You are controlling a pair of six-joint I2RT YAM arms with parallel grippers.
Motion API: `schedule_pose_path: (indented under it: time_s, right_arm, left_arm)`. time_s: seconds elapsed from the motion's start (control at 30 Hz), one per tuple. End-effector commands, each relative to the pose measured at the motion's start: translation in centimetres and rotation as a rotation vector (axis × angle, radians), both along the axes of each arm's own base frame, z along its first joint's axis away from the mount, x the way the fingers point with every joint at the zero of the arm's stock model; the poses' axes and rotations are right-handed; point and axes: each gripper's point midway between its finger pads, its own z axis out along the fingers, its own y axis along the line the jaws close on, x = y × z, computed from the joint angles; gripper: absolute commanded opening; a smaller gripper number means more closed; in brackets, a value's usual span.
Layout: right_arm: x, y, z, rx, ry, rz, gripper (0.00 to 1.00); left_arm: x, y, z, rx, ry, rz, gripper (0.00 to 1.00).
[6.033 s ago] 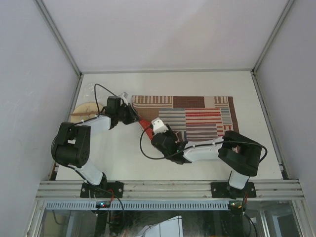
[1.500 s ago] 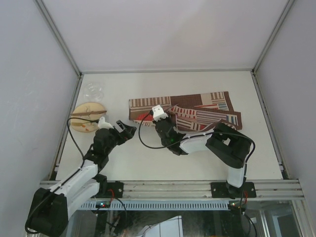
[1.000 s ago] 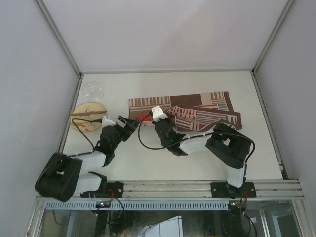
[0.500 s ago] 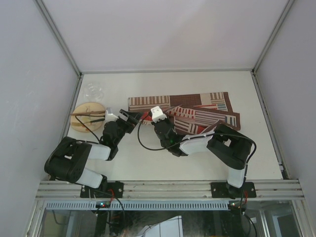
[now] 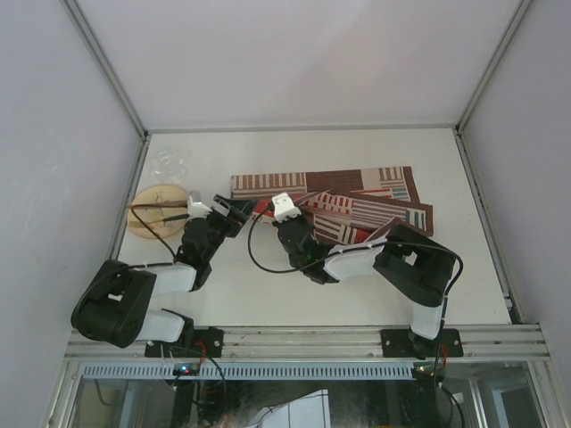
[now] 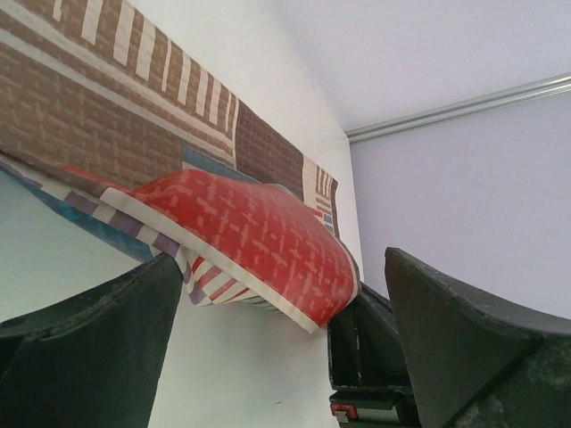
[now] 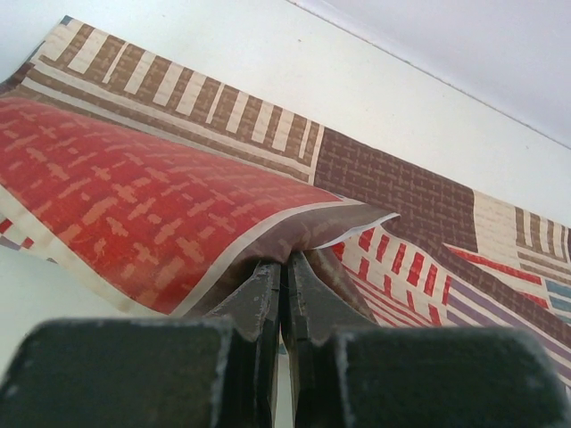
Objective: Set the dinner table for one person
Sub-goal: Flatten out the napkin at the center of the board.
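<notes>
The dinner table [image 5: 357,285] is a white top. On it lies a red, brown and blue striped placemat [image 5: 357,201], crumpled and folded over on itself. My right gripper [image 5: 265,210] is shut on the mat's red corner [image 7: 134,205] and holds it lifted off the table; in the right wrist view the jaws [image 7: 285,260] pinch a fold of the cloth. My left gripper [image 5: 238,213] is open just left of that corner. In the left wrist view the raised red corner [image 6: 259,236] hangs between and beyond its wide-spread fingers [image 6: 98,348], not touching them.
A round wooden plate [image 5: 153,223] with dark sticks across it lies at the left edge of the table. A clear glass [image 5: 169,163] stands behind it. The right gripper's black body [image 6: 366,343] is close ahead of the left fingers.
My left arm has risen, bringing its open gripper to the lifted red corner. The right gripper has shut on the mat and moved up and across, dragging the mat with it.
</notes>
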Motion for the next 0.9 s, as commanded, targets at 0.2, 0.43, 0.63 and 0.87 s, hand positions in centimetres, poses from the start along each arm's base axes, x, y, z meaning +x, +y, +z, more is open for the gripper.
schedule_pose_path:
  time_s: [0.2,0.43,0.63,0.87]
  right_arm:
    - [-1.4,2.5,2.3,0.118,-0.024,0.045,0.00]
    - [-2.7,3.1,1.2,0.117,0.015,0.057,0.00]
    - [-3.3,3.6,0.7,0.116,0.027,0.069,0.00]
    - [-3.6,3.7,0.3,0.117,0.040,0.071,0.00]
  left_arm:
    - [0.0,-1.0,5.2,-0.002,-0.157,-0.052,0.77]
    - [-0.2,-1.4,4.5,-0.002,-0.137,-0.077,0.38]
    - [-0.4,-1.8,4.5,-0.011,-0.129,-0.101,0.05]
    - [-0.6,-2.2,4.0,-0.001,-0.102,-0.132,0.03]
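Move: The red napkin flap's near-left edge stands open to the left gripper at its own height, only about 2 cm ahead and 2 cm to its right. The flat far strip of the napkin is centred some 7 cm ahead, 19 cm right and 10 cm below; the round board is about level with the hand, 22 cm left. From the right hand, which already holds the napkin's folded border, that edge lies about 9 cm left, at the same height and depth. The left fingers shut from wide open onto the raised edge of the red flap and pinch it, that hand otherwise nearly staying in place with a slight bob up of about 1 cm. Meanwhile the right hand keeps its grip on the napkin and draws it about 3 cm back, also easing a centimetre or so left towards the left gripper and down. ##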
